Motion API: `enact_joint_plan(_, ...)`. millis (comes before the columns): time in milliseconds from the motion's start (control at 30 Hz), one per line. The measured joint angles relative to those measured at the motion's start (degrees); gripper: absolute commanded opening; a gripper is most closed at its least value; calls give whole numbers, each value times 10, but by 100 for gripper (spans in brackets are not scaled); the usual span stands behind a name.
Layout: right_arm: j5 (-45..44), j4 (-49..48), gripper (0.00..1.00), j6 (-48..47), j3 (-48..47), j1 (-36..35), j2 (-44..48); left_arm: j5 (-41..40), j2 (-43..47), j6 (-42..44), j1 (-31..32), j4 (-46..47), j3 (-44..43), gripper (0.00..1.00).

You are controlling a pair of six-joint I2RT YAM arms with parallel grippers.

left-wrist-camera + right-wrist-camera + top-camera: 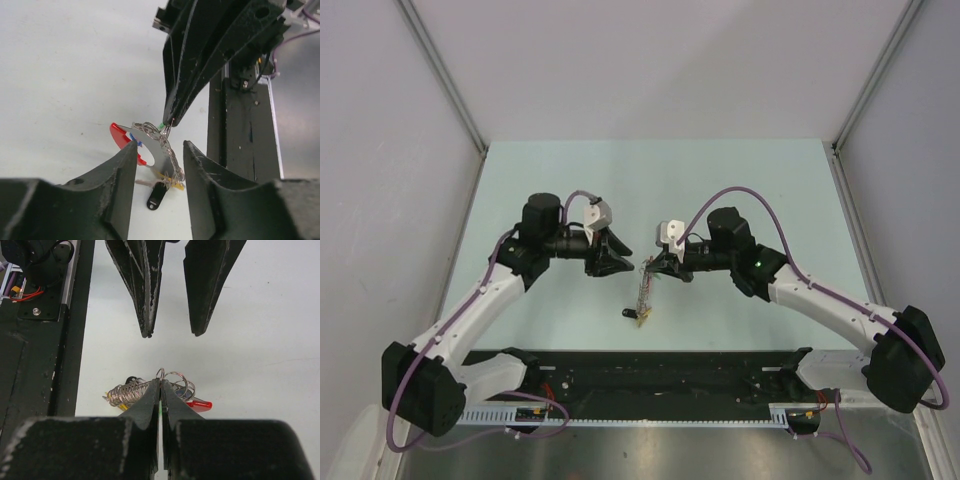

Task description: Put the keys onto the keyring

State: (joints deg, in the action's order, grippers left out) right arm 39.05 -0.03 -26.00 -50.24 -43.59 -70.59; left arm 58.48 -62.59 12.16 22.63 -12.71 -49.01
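The keyring (642, 293) hangs from my right gripper (649, 265), with its black tag (631, 314) low by the table. In the left wrist view it shows a silvery plate (152, 145), a red segment (119, 135), a wire coil, a yellow tag (173, 183) and a black tag (156, 196). My right gripper (161, 383) is shut on the green key (160, 412); only a green sliver (161, 125) shows. A bit of the blue key (132, 138) sits by the red segment. My left gripper (159, 150) is open, its jaws still short of the plate.
The black rail (650, 375) with the arm bases runs along the near table edge, close below the hanging keyring. It also shows in the left wrist view (240, 145) and in the right wrist view (35, 355). Grey walls (380, 150) enclose the pale table (650, 180).
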Motion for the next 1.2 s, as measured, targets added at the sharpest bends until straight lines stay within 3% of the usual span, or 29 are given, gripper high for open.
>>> enact_joint_plan(333,10,9,0,-7,-1,1,0,-11,-55,79,43,-71,-27,36)
enact_joint_plan(1067,15,16,0,-7,-3,1,0,-28,-96,109,70,-106,-48,15)
enact_joint_plan(1167,16,16,0,-7,-3,1,0,-27,-96,108,72,-105,-48,7)
enact_joint_plan(1200,16,16,0,-7,-3,1,0,-27,-96,108,72,-105,-48,0)
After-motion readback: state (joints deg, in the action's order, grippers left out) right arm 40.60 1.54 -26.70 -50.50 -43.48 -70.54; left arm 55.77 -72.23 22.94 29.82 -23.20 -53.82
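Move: The keyring's wire loop hangs at the shut right fingertips, roughly 1 cm below them. From the open left hand it lies some 3 cm right, 1 cm back and 4 cm lower. The red handle is about 2 cm ahead of the left hand, 2 cm right and 8 cm down. The green key sits close by the right fingertips, some 4 cm right of the left hand, 1 cm back and 6 cm down. The left fingers close on the wire loop just under the right fingertips, from half open to nearly shut. To get there the left hand sinks about 4 cm while going some 2.5 cm right and a little back, mostly early on, with its tips tilting some 10 degrees down and swinging slightly clockwise. The right hand keeps its shut grip and practically stays in place. ##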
